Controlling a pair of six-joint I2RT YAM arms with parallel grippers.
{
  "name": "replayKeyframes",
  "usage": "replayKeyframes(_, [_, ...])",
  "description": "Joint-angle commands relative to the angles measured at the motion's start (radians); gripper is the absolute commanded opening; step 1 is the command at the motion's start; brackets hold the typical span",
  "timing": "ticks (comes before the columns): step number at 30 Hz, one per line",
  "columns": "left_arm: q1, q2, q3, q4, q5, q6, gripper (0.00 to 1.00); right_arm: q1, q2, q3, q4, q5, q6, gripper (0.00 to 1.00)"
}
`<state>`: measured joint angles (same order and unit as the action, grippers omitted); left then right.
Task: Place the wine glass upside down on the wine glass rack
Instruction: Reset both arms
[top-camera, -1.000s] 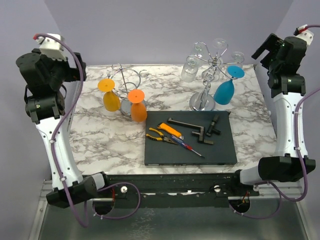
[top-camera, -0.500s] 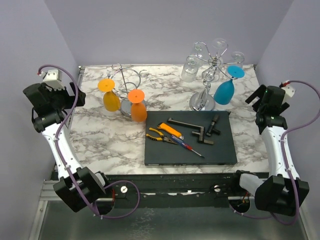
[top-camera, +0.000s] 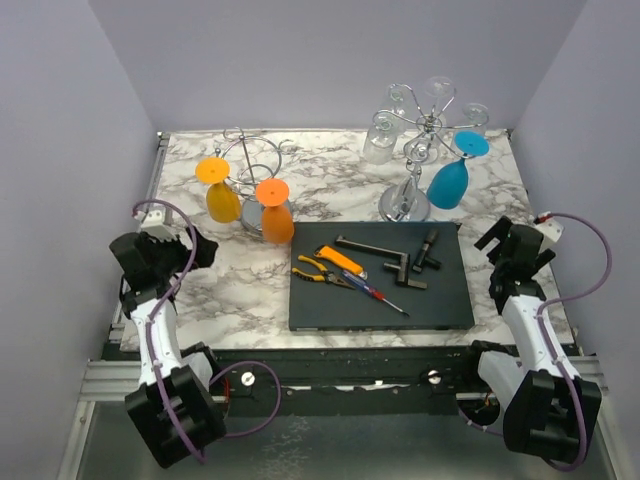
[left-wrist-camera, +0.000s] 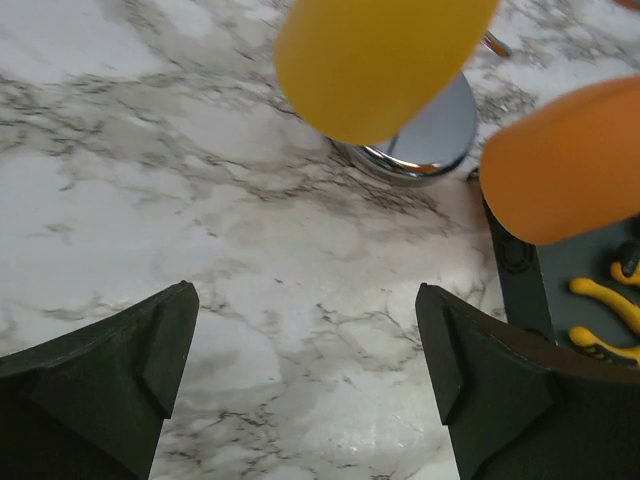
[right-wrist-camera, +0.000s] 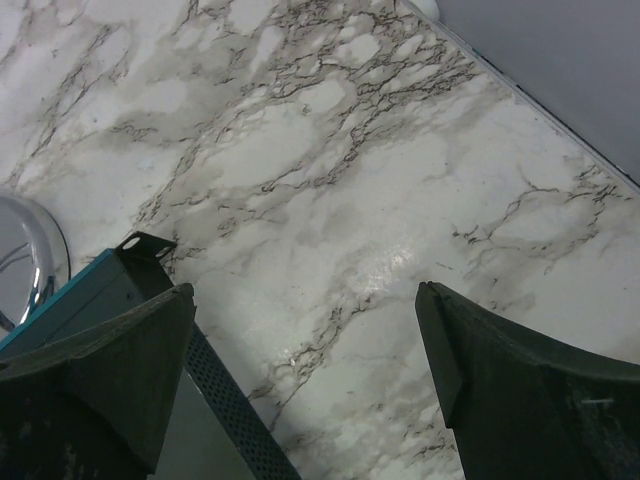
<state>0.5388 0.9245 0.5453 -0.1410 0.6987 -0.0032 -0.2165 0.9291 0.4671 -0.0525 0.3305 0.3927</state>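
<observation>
Two chrome wine glass racks stand at the back of the marble table. At the left rack (top-camera: 248, 150) a yellow wine glass (top-camera: 222, 200) and an orange wine glass (top-camera: 277, 223) are upside down. On the right rack (top-camera: 420, 130) a blue wine glass (top-camera: 449, 182) and clear glasses (top-camera: 380, 140) hang upside down. My left gripper (top-camera: 197, 250) sits low at the table's left edge, open and empty. The left wrist view has the left gripper (left-wrist-camera: 305, 300) over bare marble, with the yellow glass (left-wrist-camera: 380, 60) and orange glass (left-wrist-camera: 565, 165) ahead. My right gripper (top-camera: 497, 240) is open and empty at the right edge.
A black tray (top-camera: 440, 300) with pliers (top-camera: 330, 268), a screwdriver (top-camera: 380, 297) and black metal tools (top-camera: 395, 258) lies at the front centre. In the right wrist view the right gripper (right-wrist-camera: 305, 295) hovers over marble, beside the tray's corner (right-wrist-camera: 110, 290).
Both arms have come down from high at the table's sides to low, folded poses near the front corners. Both grippers stayed open. The glasses and racks have not moved.
</observation>
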Motion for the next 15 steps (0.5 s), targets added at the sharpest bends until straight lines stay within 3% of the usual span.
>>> replayKeyframes(1, [-0.188, -0.061, -0.129, 0.221, -0.118, -0.092, 0.99, -0.001, -0.034, -0.079, 0.206, -0.033, -0.025, 1.00])
replayKeyframes(6, [-0.373, -0.043, -0.186, 0.308, -0.283, -0.128, 0.99, -0.002, -0.062, -0.173, 0.351, -0.076, -0.010, 1.00])
replayKeyframes(8, [-0.383, -0.037, -0.212, 0.360, -0.270, -0.127, 0.99, -0.001, -0.044, -0.197, 0.415, -0.104, -0.075, 1.00])
replayKeyframes(15, [-0.384, -0.015, -0.354, 0.678, -0.231, -0.183, 0.99, -0.002, 0.054, -0.174, 0.436, -0.102, -0.079, 1.00])
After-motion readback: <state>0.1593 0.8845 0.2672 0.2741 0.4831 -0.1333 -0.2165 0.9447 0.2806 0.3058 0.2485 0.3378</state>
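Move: From the left hand, the orange wine glass on the smaller rack hangs about 19 cm to the right and 7 cm ahead, near hand height; the yellow wine glass is some 11 cm ahead and 7 cm right, and that rack's base about 17 cm ahead, 13 cm right and 13 cm lower. From the right hand, the blue wine glass hangs roughly 16 cm left, 9 cm ahead and 9 cm higher. Empty and wide open, the left hand swings some 8 cm to its right, in front of the hanging yellow glass and towards the orange one, sinking about 4 cm and turning roughly 10 degrees clockwise before it settles with the fingertips tipping up slightly. The right hand, also empty and open, only eases down and forward by about 1.5 cm each with a little drift left, its fingers tilting up some 10 degrees, touching nothing, clear of the blue glass. ##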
